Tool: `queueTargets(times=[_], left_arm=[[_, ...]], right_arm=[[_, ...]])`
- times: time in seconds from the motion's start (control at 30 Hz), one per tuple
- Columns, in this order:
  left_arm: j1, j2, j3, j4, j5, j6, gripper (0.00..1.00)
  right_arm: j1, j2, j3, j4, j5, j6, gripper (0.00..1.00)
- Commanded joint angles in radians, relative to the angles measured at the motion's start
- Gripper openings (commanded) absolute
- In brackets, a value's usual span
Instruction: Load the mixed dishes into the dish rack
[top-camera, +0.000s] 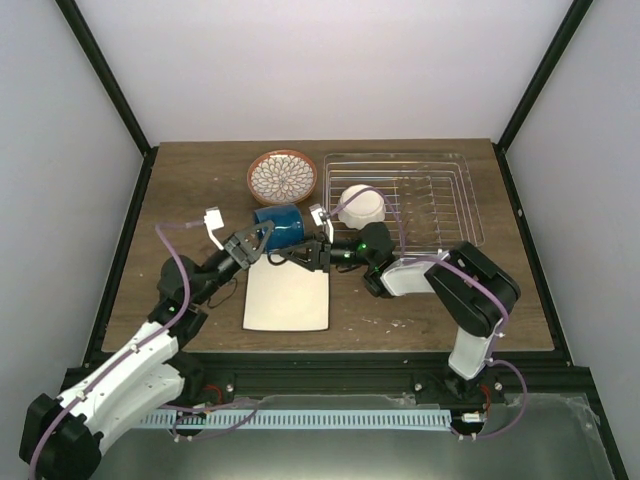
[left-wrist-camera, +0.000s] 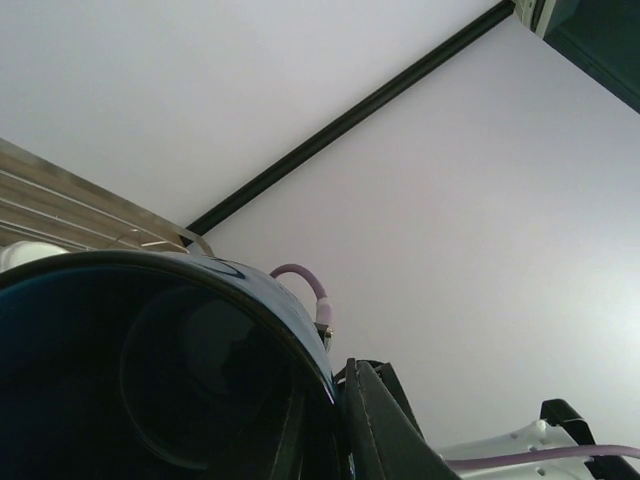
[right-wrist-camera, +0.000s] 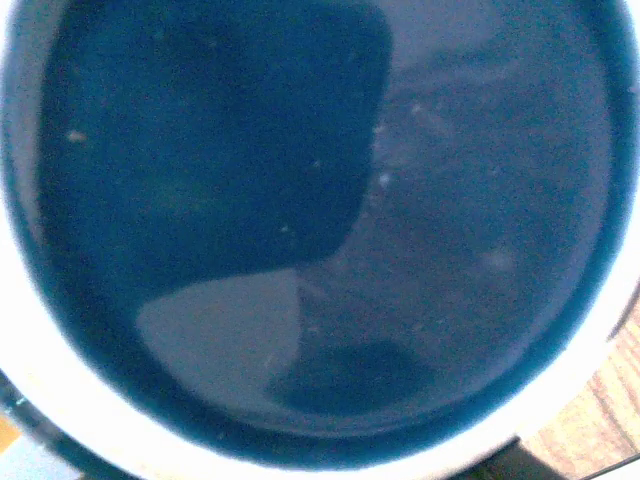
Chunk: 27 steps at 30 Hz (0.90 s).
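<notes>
The dark blue mug (top-camera: 278, 222) lies on its side between my two grippers, just behind the flat cream plate (top-camera: 287, 297). My left gripper (top-camera: 252, 243) is shut on the mug's rim. In the left wrist view the mug's dark inside (left-wrist-camera: 150, 370) fills the lower left, with one finger (left-wrist-camera: 385, 425) pressed on the outside of its wall. My right gripper (top-camera: 298, 250) is at the mug's base. That base (right-wrist-camera: 320, 230) fills the right wrist view, so the fingers are hidden. The small white bowl (top-camera: 362, 205) sits in the dish rack (top-camera: 450, 165). The patterned round plate (top-camera: 282, 176) lies left of the rack.
The rack takes up the back right of the wooden table (top-camera: 180, 190). Its bars (left-wrist-camera: 60, 200) show behind the mug in the left wrist view. Black frame posts (top-camera: 110, 80) and pale walls enclose the table.
</notes>
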Motion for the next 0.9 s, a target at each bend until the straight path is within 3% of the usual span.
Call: queueTargets(times=[0.0,0.2,0.27,0.43,0.53,0.73,0.87], left_arm=[[-0.021,-0.002,-0.013,0.107,-0.004,-0.001,0.0],[-0.024,-0.014,-0.015,0.081,-0.015,0.029,0.0],[-0.024,-0.017,-0.014,0.067,-0.017,0.042,0.06],[-0.024,-0.025,-0.034,0.053,-0.023,0.066,0.27],[-0.024,-0.032,-0.049,0.043,-0.028,0.079,0.41],[-0.024,-0.045,-0.054,-0.01,-0.03,0.114,0.62],[-0.023,-0.09,-0.049,-0.137,-0.109,0.161,0.97]], right_arm=[[0.016,-0.006,0.051,0.062,0.011,-0.011,0.36],[0.016,-0.024,0.05,0.036,0.021,-0.03,0.18],[0.016,-0.033,0.048,0.027,0.026,-0.036,0.1],[0.016,-0.064,0.044,-0.025,0.047,-0.07,0.01],[0.015,-0.084,0.043,-0.064,0.065,-0.094,0.01],[0.007,-0.111,0.038,-0.126,0.113,-0.12,0.01],[-0.022,-0.156,0.04,-0.259,0.158,-0.162,0.01]])
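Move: The blue mug lies on its side in the air, its rim pinched by the left fingers; its middle is about 4 cm to that hand's right, 1 cm ahead and 4 cm below. From the right hand, whose part-open fingers are at the handle side, the middle is some 5 cm ahead, level sideways and 2 cm up. Also from the right hand, the patterned plate is about 20 cm ahead, 2 cm left and 23 cm down; the white bowl is 14 cm ahead, 17 cm right and 18 cm down. Staying almost in place, the right hand first closes its fingers on the mug's handle from the mug's base side, and keeps that grip. Only then does the left hand spread its fingers wide, ending its pinch on the rim and sinking about 1.5 cm, one finger still inside the mouth. Near the end the right hand eases roughly 1 cm forward, turning some 5 degrees clockwise. ##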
